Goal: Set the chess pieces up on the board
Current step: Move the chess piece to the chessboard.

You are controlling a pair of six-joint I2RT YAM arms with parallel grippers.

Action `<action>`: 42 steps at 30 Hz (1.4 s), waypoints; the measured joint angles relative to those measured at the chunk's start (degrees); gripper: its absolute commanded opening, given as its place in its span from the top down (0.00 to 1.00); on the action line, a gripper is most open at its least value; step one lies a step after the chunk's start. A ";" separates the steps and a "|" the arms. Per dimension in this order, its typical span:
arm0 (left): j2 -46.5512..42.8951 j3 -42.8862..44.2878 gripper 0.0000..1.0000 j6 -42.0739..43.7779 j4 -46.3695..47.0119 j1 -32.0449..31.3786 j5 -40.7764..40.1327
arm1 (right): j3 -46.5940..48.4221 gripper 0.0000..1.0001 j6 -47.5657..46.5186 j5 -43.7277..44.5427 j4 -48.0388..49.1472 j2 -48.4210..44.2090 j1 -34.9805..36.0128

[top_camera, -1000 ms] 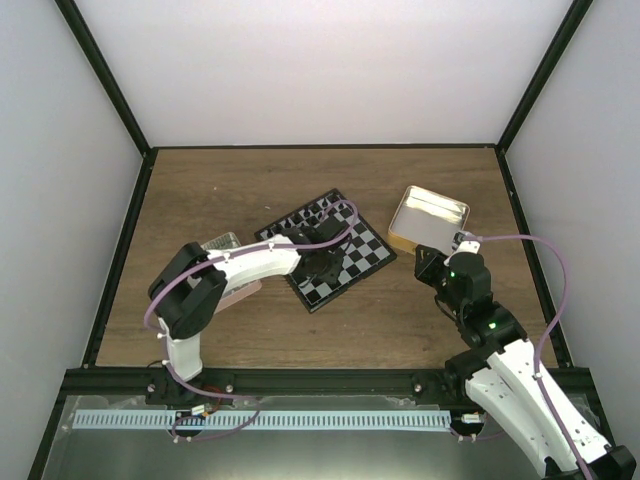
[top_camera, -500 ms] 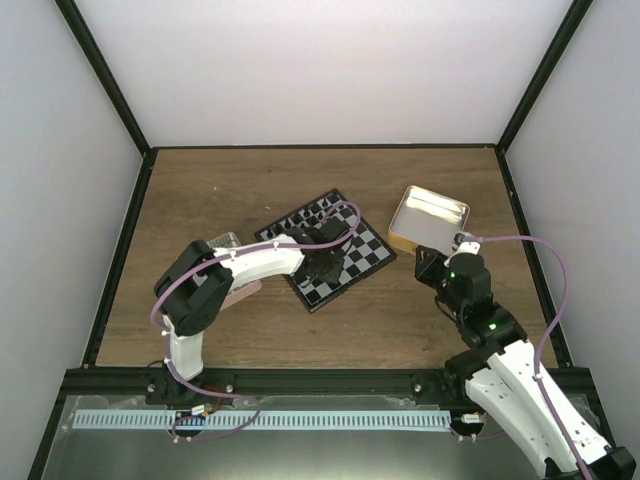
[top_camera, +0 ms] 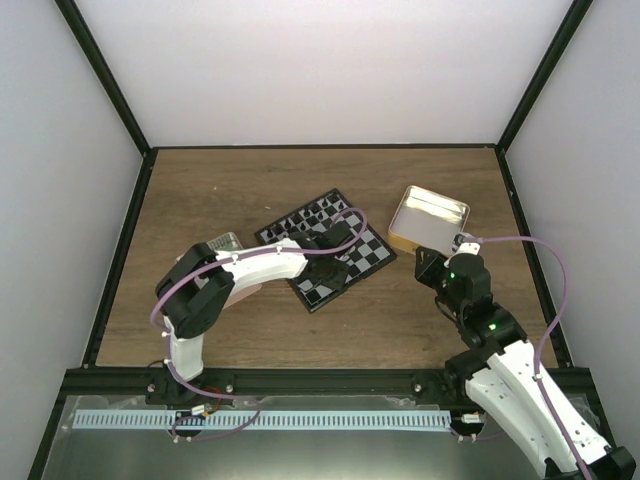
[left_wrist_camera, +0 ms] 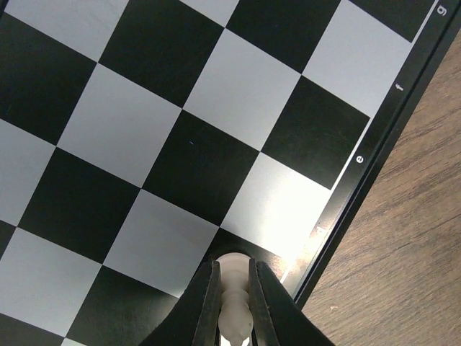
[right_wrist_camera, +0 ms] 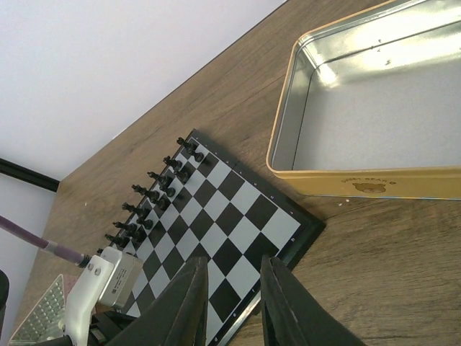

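Observation:
The board (top_camera: 368,252), black and silvery-grey checks, lies slanted at mid table. In the left wrist view my left gripper (left_wrist_camera: 232,270) is shut on a cream-white chess piece (left_wrist_camera: 233,292), held upright over a black square at the board's (left_wrist_camera: 238,108) rim, two squares from the letter e. From above, the left gripper (top_camera: 335,266) hangs over the board's near side. My right gripper (right_wrist_camera: 232,263) is open and holds nothing, hovering near the board's (right_wrist_camera: 238,223) right corner. Other white pieces are out of view.
Black pieces (right_wrist_camera: 155,194) stand in two rows along the board's far edge (top_camera: 310,214). An open gold tin (top_camera: 428,218) sits to the right of the board, its rim (right_wrist_camera: 374,184) close to my right gripper (top_camera: 432,262). A pink basket (top_camera: 222,243) lies left of the board.
The left arm has swung a little to the right and farther over the board. The right arm has not moved.

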 measured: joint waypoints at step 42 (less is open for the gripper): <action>-6.29 -0.13 0.41 0.57 -1.64 -0.90 -2.75 | -0.28 0.75 0.52 -0.09 -0.02 -0.42 0.00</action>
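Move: The left hand still has the white piece between its fingers; its dark square, third along the board's near-right edge, is centred about 1 cm back and 2 cm below. The black pieces' rows are centred some 15 cm ahead and 8 cm left; the gold tin stands about 14 cm ahead and 22 cm right. From the idle right hand, that square lies roughly 21 cm left, 1 cm ahead and 16 cm below. The left hand eases the white piece about 1 cm back, opens, then rises clear some 4 cm. ##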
